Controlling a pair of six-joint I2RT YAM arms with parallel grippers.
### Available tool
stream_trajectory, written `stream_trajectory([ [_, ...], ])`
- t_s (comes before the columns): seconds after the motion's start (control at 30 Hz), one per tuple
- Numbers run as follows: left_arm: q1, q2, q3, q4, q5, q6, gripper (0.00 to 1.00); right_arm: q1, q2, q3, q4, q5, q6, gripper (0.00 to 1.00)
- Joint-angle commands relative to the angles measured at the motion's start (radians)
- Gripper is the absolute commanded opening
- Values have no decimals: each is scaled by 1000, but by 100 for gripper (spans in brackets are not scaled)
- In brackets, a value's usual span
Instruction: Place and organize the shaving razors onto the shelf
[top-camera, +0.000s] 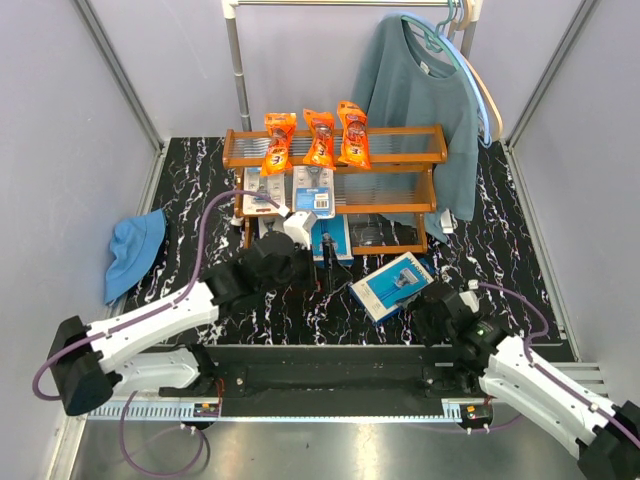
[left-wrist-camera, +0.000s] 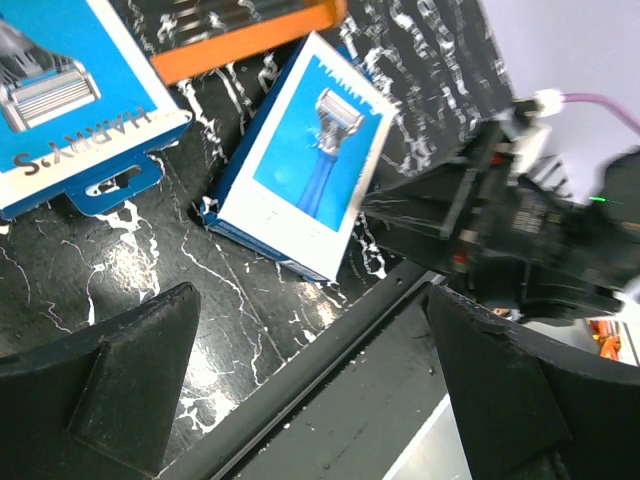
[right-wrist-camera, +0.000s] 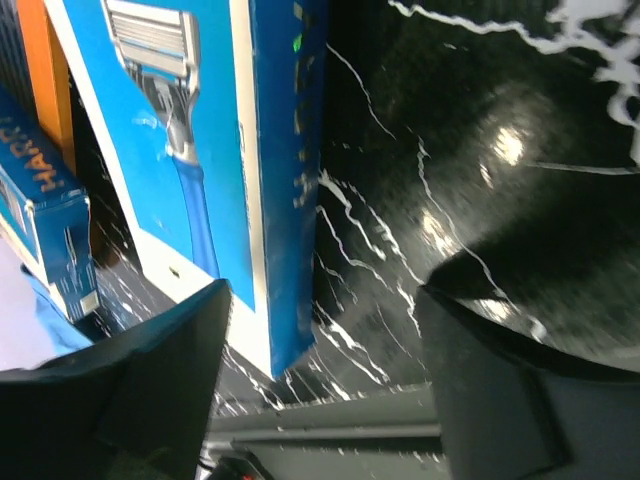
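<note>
The shelf stands at the back with three orange bags of shaving razors on its top tier and two blister cards on the middle one. A blue razor box leans at its foot. Another flat blue box lies on the table; the right wrist view shows it as the blue box, its near corner between the fingers of my right gripper, which is open and not touching it. My left gripper hangs open and empty over the table's near edge, left of that box.
A blue cloth lies at the left. A teal sweater hangs from a metal rail behind the shelf's right end. A black rail runs along the near edge. A Harry's box lies by the shelf's orange frame.
</note>
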Motion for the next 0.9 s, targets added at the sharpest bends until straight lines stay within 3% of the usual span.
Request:
stream_trajectory([
  [0.0, -4, -72, 8, -21, -17, 17, 99, 5, 83, -17, 178, 55, 22, 80],
  [0.07, -3, -105, 7, -36, -18, 17, 99, 6, 138, -22, 211, 60, 25, 79],
  [0.17, -3, -134, 11, -58, -18, 19, 99, 5, 180, -22, 239, 69, 11, 65],
  [0.2, -3, -142, 11, -62, -18, 17, 99, 5, 184, -22, 244, 74, 11, 54],
  [0.3, -3, -162, 8, -73, -43, 17, 99, 6, 174, -29, 248, 81, 5, 31],
  [0.33, -3, -169, 5, -76, -46, 17, 99, 6, 158, -33, 248, 81, 4, 16],
  [0.4, -4, -174, 4, -82, -51, 17, 99, 5, 131, -43, 250, 83, 5, 7],
  [0.57, -3, -175, -2, -87, -51, 14, 99, 5, 94, -57, 241, 80, 4, 0],
  [0.87, -3, -197, 4, -127, -43, 42, 99, 5, -38, 50, 95, 55, -145, 0],
])
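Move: The right gripper is low beside the last razor box on the table. The box's middle is roughly 6 cm ahead of that hand, about 3 cm to its left and a little below. The shelf's right front corner is about 14 cm ahead and 4 cm right; the blue razor box already on the bottom shelf is some 17 cm ahead and 17 cm left. From the left hand the loose box lies about 13 cm right, 2 cm ahead and 17 cm down. Slide the right gripper forward about 2.5 cm and slightly left, dipping a touch, to the loose box's near right edge. Shut the wide fingers almost completely there, then ease back and up slightly as the wrist tilts up some 5 degrees. Meanwhile draw the open left gripper left and up, around 3 cm each, and slightly back, away from that box. ##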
